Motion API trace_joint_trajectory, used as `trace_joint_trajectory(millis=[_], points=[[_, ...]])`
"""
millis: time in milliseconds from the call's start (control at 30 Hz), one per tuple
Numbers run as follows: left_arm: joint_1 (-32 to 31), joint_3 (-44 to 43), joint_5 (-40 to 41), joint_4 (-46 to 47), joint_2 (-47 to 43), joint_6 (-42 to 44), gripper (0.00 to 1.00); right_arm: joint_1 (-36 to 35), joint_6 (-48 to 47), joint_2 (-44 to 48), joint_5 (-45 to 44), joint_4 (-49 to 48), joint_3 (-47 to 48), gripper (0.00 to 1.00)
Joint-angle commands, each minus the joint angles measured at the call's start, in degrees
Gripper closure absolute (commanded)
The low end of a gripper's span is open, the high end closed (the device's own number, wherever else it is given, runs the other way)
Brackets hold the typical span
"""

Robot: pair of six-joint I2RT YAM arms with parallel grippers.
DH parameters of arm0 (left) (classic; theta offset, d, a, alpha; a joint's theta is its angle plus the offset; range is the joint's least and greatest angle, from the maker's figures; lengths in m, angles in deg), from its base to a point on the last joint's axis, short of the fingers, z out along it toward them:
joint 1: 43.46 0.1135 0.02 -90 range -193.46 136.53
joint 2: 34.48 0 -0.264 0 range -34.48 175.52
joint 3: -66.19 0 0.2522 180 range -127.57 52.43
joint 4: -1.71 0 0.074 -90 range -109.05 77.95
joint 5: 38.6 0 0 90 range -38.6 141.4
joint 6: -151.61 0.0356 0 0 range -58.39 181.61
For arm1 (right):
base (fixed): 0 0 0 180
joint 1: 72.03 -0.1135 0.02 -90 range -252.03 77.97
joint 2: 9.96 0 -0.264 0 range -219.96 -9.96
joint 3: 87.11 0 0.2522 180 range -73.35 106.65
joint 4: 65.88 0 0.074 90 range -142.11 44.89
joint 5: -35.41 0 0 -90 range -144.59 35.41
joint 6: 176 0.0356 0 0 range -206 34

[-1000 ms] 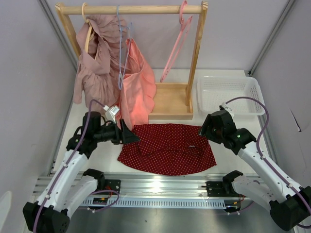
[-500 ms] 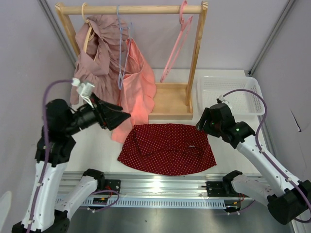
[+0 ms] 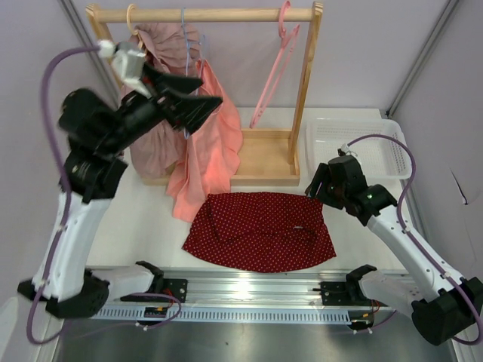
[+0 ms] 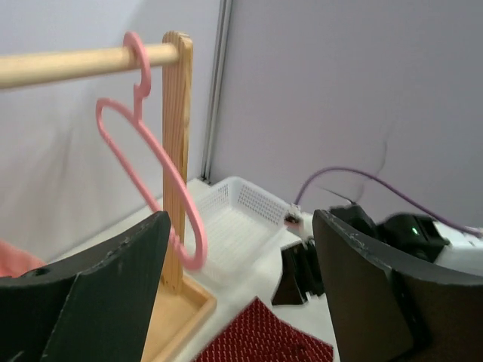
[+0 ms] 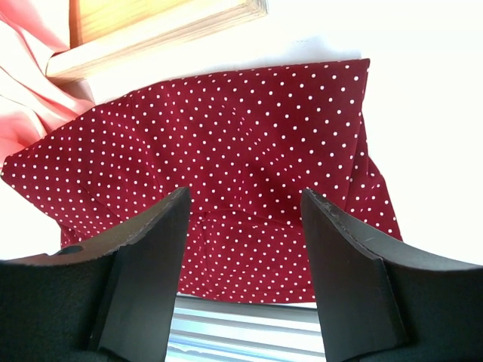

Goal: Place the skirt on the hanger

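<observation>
The skirt point(image 3: 260, 230), dark red with white dots, lies spread flat on the table near the front edge. It fills the right wrist view point(image 5: 226, 136), and a corner of it shows in the left wrist view point(image 4: 264, 343). The hanger point(image 3: 273, 72), thin and pink, hangs by its hook at the right end of the rack bar point(image 4: 162, 173). My left gripper point(image 3: 211, 94) point(image 4: 240, 219) is raised to about bar height, open and empty, and faces the hanger from the left. My right gripper point(image 3: 317, 188) point(image 5: 245, 194) hovers open over the skirt's right edge, holding nothing.
A wooden rack point(image 3: 204, 13) stands at the back on a tray base point(image 3: 264, 158). A dusty-pink garment point(image 3: 151, 154), a light blue hanger point(image 3: 185, 60) and a salmon-pink garment point(image 3: 215, 143) hang on its left half. A white basket point(image 3: 355, 143) sits at the right.
My left arm rose from the skirt's left edge up to the rack bar and its jaws widened. The right gripper shifted slightly. The skirt stayed put.
</observation>
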Motion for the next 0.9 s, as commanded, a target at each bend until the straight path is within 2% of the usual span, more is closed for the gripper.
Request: trace_joint_trajectory(millis=[0, 133, 167, 300, 867], points=[[-6.34, -10.57, 13.27, -1.13, 8.12, 8.41, 0.18, 0.44, -0.91, -0.1, 0.76, -1.92, 2.39, 0.34], [-9.43, -18.06, 22.84, -2.54, 17.17, 11.66, 0.17, 0.79, -1.08, -0.46, 0.93, -1.66, 3.09, 0.33], [-9.78, -22.43, 23.56, -3.07, 19.02, 12.45, 0.17, 0.71, -1.08, -0.46, 0.93, -1.57, 3.18, 0.33], [-11.89, -30.01, 27.78, -7.9, 29.03, 14.48, 0.17, 1.06, -1.26, -0.63, 1.02, -1.4, 3.62, 0.33], [-16.73, -29.77, 34.91, -4.13, 38.98, 20.37, 0.18, 1.41, -1.17, -0.19, 0.93, -1.4, 2.48, 0.33]])
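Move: The pink hanger, hanging empty from the rail, has its middle about 24 cm ahead of the left hand, 13 cm to its right and some 12 cm below it. The rack's right post stands about 6 cm farther out than the hanger and 6 cm to its right; the blue hanger hangs roughly 26 cm ahead of the hand and 4 cm to its left. From the right hand, the pink hanger is about 22 cm ahead, 9 cm left and well above. Bring the left gripper, still wide open, about 17 cm forward and 12 cm to the right towards the pink hanger, quickly and nearly level at first, then easing down some 8 cm to below the rail. Meanwhile swing the fingers around 20 degrees counter-clockwise to point more forward, and roll the hand's left side up, so the hanger's bar lines up with the gap between the fingers. ##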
